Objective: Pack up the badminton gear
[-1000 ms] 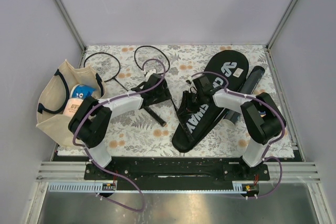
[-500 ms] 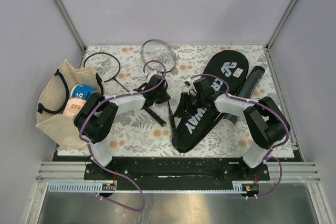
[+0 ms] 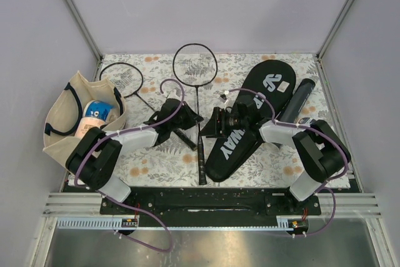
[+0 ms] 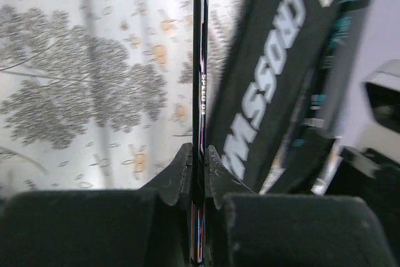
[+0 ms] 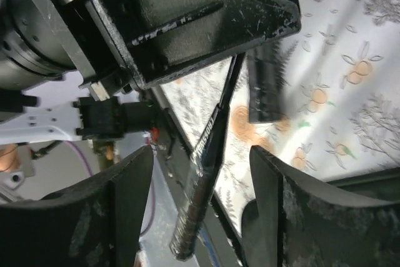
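One black racquet (image 3: pixel 199 101) runs lengthwise down the mat, its head at the far side and its handle near the front edge. My left gripper (image 3: pixel 196 119) is shut on its thin shaft (image 4: pixel 199 92), both fingers (image 4: pixel 181 176) pressed against it. My right gripper (image 3: pixel 214 123) stands open just right of the shaft, and the wrapped handle (image 5: pixel 199 207) shows between its fingers (image 5: pixel 128 204) untouched. The black "CROSSWAY" cover (image 3: pixel 249 126) (image 4: pixel 269 92) lies to the right. A second racquet (image 3: pixel 122 79) lies at the far left. The black tube (image 3: pixel 295 99) rests beside the cover.
A beige tote bag (image 3: pixel 65 130) with dark handles sits at the left edge of the mat, a blue, white and orange container inside it. The floral mat (image 3: pixel 156 154) ends at the black base rail near the arms.
The racquet has swung from lying slanted to running straight front to back. My left gripper has shut on its shaft. My right gripper has opened and shifted left.
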{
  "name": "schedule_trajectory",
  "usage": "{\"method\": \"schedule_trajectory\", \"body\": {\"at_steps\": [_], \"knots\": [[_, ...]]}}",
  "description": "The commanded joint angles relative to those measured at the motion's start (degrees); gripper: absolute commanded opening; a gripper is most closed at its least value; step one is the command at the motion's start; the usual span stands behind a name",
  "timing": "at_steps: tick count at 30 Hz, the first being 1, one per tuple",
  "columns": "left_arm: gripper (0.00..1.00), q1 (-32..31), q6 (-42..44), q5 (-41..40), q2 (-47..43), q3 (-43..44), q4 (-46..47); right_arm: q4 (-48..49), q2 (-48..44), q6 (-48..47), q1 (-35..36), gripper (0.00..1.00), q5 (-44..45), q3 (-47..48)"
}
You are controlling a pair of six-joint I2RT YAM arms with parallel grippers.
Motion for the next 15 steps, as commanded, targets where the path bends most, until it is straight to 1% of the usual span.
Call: {"method": "schedule_trajectory", "body": {"at_steps": [1, 3, 5, 6, 9, 11, 12, 13, 14, 15], "knots": [[0.0, 0.38, -5.64, 4.81, -4.67, -3.66, 20.95, 27.06, 0.74, 17.08, 0.45, 0.69, -5.98, -4.66], [0.0, 0.29, -7.14, 5.69, -5.2, -5.07, 25.79, 37.18, 2.94, 23.24, 0.45, 0.66, -6.87, -6.51], [0.0, 0.29, -7.94, 6.22, -5.55, -5.78, 29.13, 44.23, 4.7, 27.12, 0.45, 0.63, -7.05, -7.92], [0.0, 0.29, -7.94, 6.4, -5.73, -6.04, 30.1, 46.96, 5.31, 28.62, 0.45, 0.58, -7.05, -8.36], [0.0, 0.29, -7.77, 6.57, -6.17, -7.01, 32.65, 52.25, 6.29, 30.92, 0.45, 0.47, -6.35, -9.68], [0.0, 0.38, -8.38, 6.05, -6.61, -8.15, 34.59, 52.44, 6.03, 30.75, 0.45, 0.42, -5.91, -10.21], [0.0, 0.38, -8.64, 5.7, -6.61, -8.24, 34.34, 52.09, 5.76, 30.48, 0.36, 0.38, -5.65, -10.38], [0.0, 0.38, -8.73, 5.52, -6.52, -8.24, 33.55, 51.91, 5.59, 30.13, 0.36, 0.28, -5.47, -10.56], [0.03, 0.47, -8.47, 5.78, -6.35, -8.16, 33.46, 51.99, 5.06, 30.13, 0.53, 0.14, -5.21, -10.65], [0.17, 0.38, -7.95, 5.96, -6.26, -8.07, 33.11, 52.08, 4.45, 30.13, 0.36, 0.07, -4.77, -11.08]]}}
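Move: The left hand already holds the racket by its shaft, head outward; the top of its grip lies some 10 cm back from this hand, straight in line and slightly lower. From the open right hand that grip top is about 4 cm to the left, 1 cm back and 3 cm lower. The second racket's handle lies roughly 13 cm left and 3 cm back of the right hand, the black cover's middle 24 cm right and 5 cm ahead, both some 6 cm below. Left lifts the held racket about 8 cm; right rises some 4 cm, levels, and pinches the grip top. ##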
